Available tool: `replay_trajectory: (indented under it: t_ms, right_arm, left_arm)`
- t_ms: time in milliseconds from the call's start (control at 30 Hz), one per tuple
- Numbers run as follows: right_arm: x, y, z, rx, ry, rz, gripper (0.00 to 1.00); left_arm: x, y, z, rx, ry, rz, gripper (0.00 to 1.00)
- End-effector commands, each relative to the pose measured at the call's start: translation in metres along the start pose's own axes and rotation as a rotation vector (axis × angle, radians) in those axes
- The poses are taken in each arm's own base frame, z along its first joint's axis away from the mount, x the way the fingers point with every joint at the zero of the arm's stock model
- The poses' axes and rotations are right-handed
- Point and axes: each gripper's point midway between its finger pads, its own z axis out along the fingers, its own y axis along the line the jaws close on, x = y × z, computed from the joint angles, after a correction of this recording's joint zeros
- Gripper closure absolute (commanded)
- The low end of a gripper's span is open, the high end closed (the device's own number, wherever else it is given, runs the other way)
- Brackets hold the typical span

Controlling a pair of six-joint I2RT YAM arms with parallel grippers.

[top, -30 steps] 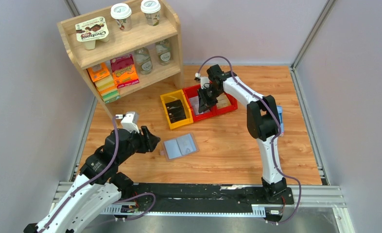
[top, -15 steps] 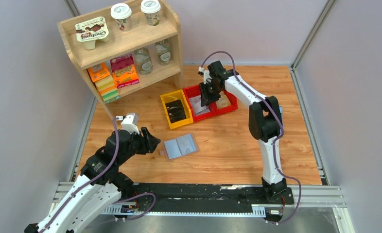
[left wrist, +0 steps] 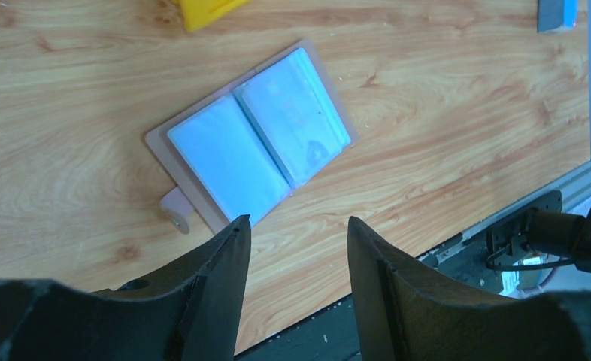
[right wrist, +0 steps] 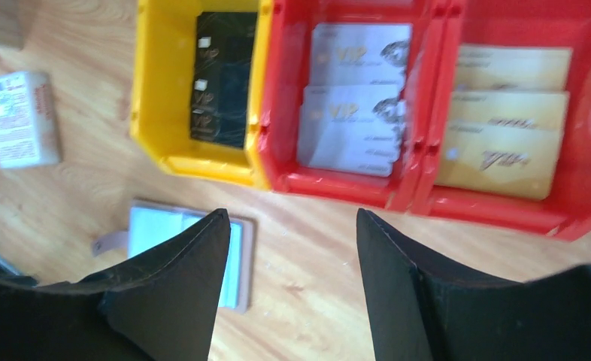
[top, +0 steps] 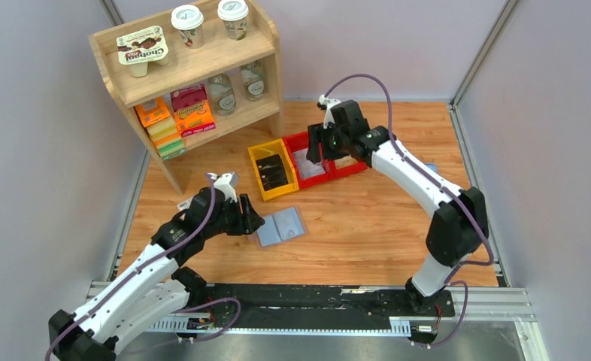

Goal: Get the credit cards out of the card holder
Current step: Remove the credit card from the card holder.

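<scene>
The card holder [top: 280,226] [left wrist: 255,143] lies open and flat on the wooden table, blue-grey inside with a pinkish-grey rim. A pale credit card [left wrist: 298,116] shows in its right-hand pocket. My left gripper [top: 252,222] [left wrist: 296,226] is open and empty, hovering just by the holder's near left edge, beside its snap tab [left wrist: 176,212]. My right gripper [top: 315,147] [right wrist: 291,218] hangs open and empty above the red bins. Silver cards [right wrist: 356,98] and gold cards [right wrist: 503,120] lie in the red bins, black cards [right wrist: 221,75] in the yellow bin. A corner of the holder [right wrist: 236,252] shows past the right gripper's left finger.
The yellow bin [top: 272,171] and the red bins [top: 330,159] stand behind the holder. A wooden shelf [top: 187,75] with cups, bottles and boxes fills the back left. A small white packet [right wrist: 22,116] lies left of the yellow bin. A blue object [left wrist: 556,11] lies far right.
The right gripper has opened and lifted a little over the red bins, its elbow swinging out to the right. The left arm has reached right, up to the holder's edge.
</scene>
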Motion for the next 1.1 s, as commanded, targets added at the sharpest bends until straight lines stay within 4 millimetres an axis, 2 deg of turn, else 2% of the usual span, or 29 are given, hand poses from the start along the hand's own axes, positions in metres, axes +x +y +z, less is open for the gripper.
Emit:
replay_trajectory:
  t_ms: [0, 33, 67, 233, 300, 400, 533, 767, 1067]
  right_arm:
    - [0.02, 0.04, -0.01, -0.049, -0.075, 0.078, 0.35]
    - [0.027, 0.051, -0.014, -0.06, -0.08, 0.079, 0.35]
    - [0.043, 0.063, -0.014, -0.072, -0.059, 0.073, 0.35]
    - [0.097, 0.103, -0.011, -0.116, -0.016, 0.1, 0.34]
    - [0.114, 0.107, -0.006, -0.09, 0.01, 0.108, 0.34]
    - [0.138, 0.114, 0.003, -0.065, 0.057, 0.114, 0.34]
    - [0.167, 0.119, 0.02, -0.01, 0.111, 0.075, 0.34]
    - [0.185, 0.129, 0.034, 0.014, 0.142, 0.044, 0.33]
    - [0.199, 0.121, 0.051, 0.069, 0.176, 0.036, 0.34]
  left_arm:
    - [0.003, -0.018, 0.017, 0.088, 0.057, 0.001, 0.43]
    - [0.003, -0.02, 0.019, 0.096, 0.062, 0.006, 0.45]
    - [0.009, -0.018, 0.024, 0.094, 0.091, 0.006, 0.45]
    - [0.026, -0.005, 0.039, 0.062, 0.144, 0.008, 0.5]
    - [0.031, 0.003, 0.042, 0.034, 0.152, 0.006, 0.5]
    - [0.044, 0.026, 0.048, -0.052, 0.16, -0.007, 0.53]
    - [0.054, 0.041, 0.057, -0.093, 0.153, -0.016, 0.55]
    - [0.072, 0.069, 0.063, -0.204, 0.178, -0.046, 0.62]
    - [0.084, 0.075, 0.064, -0.208, 0.194, -0.073, 0.64]
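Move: The open card holder lies about 16 cm back and 10 cm to the left of the empty right hand, some 18 cm below it. The silver-card bin is almost under that hand, 2 cm to its left, with the yellow bin about 11 cm to its left and a centimetre back. From the left hand the card holder is roughly 2 cm ahead, 6 cm right and 14 cm down, and the white box is 15 cm left and 7 cm ahead. The right hand leaves the bins and sweeps back about 18 cm, left 8 cm and down some 15 cm, swinging fast at first and then easing down, fingers still open, to hover over the near edge of the card holder's right-hand pocket. The left hand meanwhile drifts right 2 cm, then curves back left as it sinks about 12 cm beside the strap and near-left corner, its fingers tipping some 15 degrees steeper and closing partway before it comes nearly to rest. ##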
